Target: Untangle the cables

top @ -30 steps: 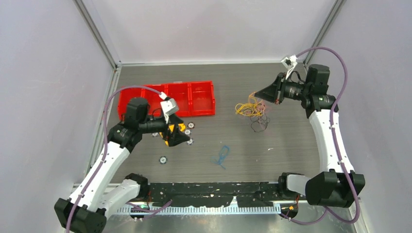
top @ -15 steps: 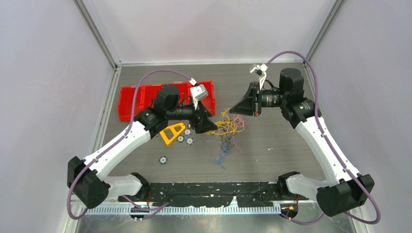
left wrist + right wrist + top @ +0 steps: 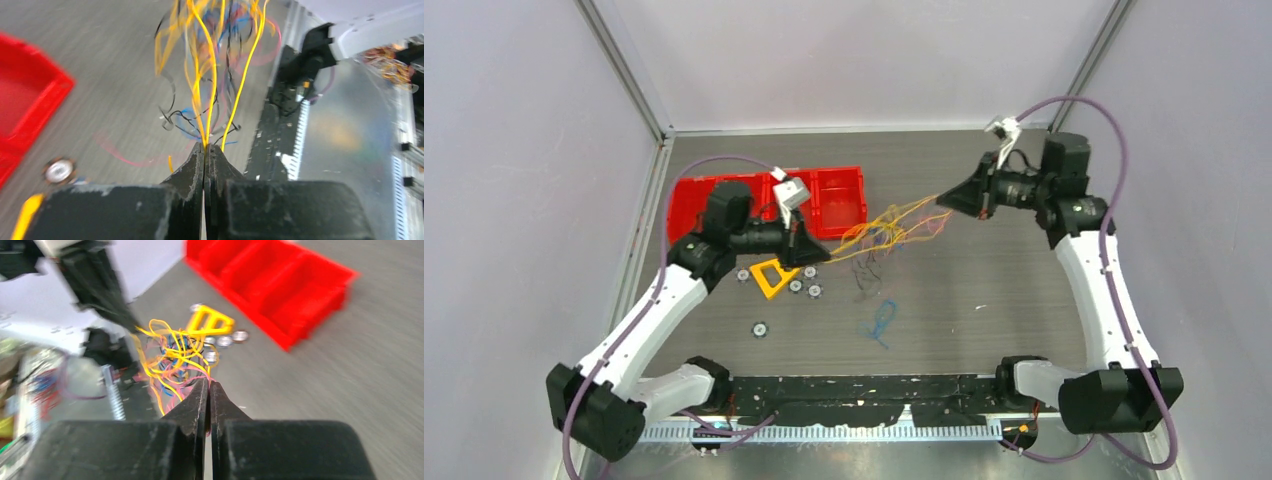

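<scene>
The cables (image 3: 886, 228) are a multicoloured tangle of yellow, pink, blue and dark wires, stretched in the air between my two grippers. My left gripper (image 3: 824, 258) is shut on yellow strands at the tangle's left end; in the left wrist view the cables (image 3: 212, 65) fan out from its closed tips (image 3: 205, 146). My right gripper (image 3: 942, 200) is shut on pink and yellow strands at the right end, with the cables (image 3: 175, 355) bunched just past its tips (image 3: 208, 382). Dark wires (image 3: 864, 282) hang from the tangle toward the table. A separate blue cable (image 3: 881, 322) lies loose on the table below.
A red compartment bin (image 3: 839, 200) stands at the back left, behind my left arm. A yellow triangular piece (image 3: 774, 277) and several small round discs (image 3: 804, 288) lie beside the left gripper, with one disc (image 3: 759, 328) nearer. A black strip (image 3: 864, 390) runs along the near edge.
My left gripper reached in to the tangle, shut on yellow strands and drew back left. My right gripper pulled back to the right, so the tangle is lifted and stretched out.
</scene>
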Controlling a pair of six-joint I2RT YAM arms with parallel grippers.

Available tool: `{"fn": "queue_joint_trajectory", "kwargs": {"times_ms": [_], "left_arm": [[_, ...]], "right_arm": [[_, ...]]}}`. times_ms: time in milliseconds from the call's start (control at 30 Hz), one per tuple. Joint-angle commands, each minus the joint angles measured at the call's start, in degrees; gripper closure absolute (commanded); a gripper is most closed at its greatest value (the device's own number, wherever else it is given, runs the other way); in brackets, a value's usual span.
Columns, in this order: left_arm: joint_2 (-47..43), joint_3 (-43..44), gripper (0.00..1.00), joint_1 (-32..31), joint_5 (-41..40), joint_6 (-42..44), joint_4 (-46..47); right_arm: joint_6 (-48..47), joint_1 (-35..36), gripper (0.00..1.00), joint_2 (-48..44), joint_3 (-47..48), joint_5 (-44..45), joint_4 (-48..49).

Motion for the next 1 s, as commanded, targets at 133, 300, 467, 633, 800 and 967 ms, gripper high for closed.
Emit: {"fn": "queue_joint_trajectory", "kwargs": {"times_ms": [133,300,467,633,800,967], "left_arm": [[-8.1,-1.6,1.00,18.6,-1.3,23.2,-25.9],[-9.4,-0.8,1.00,30.1,-0.5,35.9,-35.8],[-7.9,2.4,1.00,42.6,1.0,48.9,-47.6],[-5.9,5.5,1.00,49.3,2.1,57.9,-54.7],[-7.0,9.9,1.00,49.4,11.3,59.4,-60.6],[-9.4,16.1,1.00,48.5,13.7,40.5,-49.9]], "right_arm": [[-27.9,-20.9,0.95,6.3,10.6,10.1,-21.4],[-35.7,-25.4,0.95,8.8,11.9,15.9,-23.9],[-39.3,-28.6,0.95,12.0,13.2,18.5,-24.2],[-42.0,-29.9,0.95,14.6,13.9,18.7,-26.9],[-45.1,-28.5,0.95,15.9,13.1,13.2,-33.7],[-44.4,-25.8,0.95,14.3,11.8,9.3,-36.7]]}}
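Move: Between the two shut grippers hangs the cable tangle, held by both: its middle is about 12 cm to the right, 5 cm ahead and 3 cm below the left hand, and 9 cm left, 4 cm back and 10 cm below the right. From the left hand, the loose blue cable lies 12 cm right and 11 cm back, the yellow triangle 13 cm left and 1 cm ahead, both some 25 cm down on the table. Pulling the tangle apart, both hands keep their grip and sweep outward about 20 cm: the left goes left towards and past the yellow triangle, dipping some 6 cm and rising again while turning counter-clockwise; the right goes right, sinking about 10 cm and reaching 6 cm forward, rolling and turning clockwise, then easing slightly back left. ##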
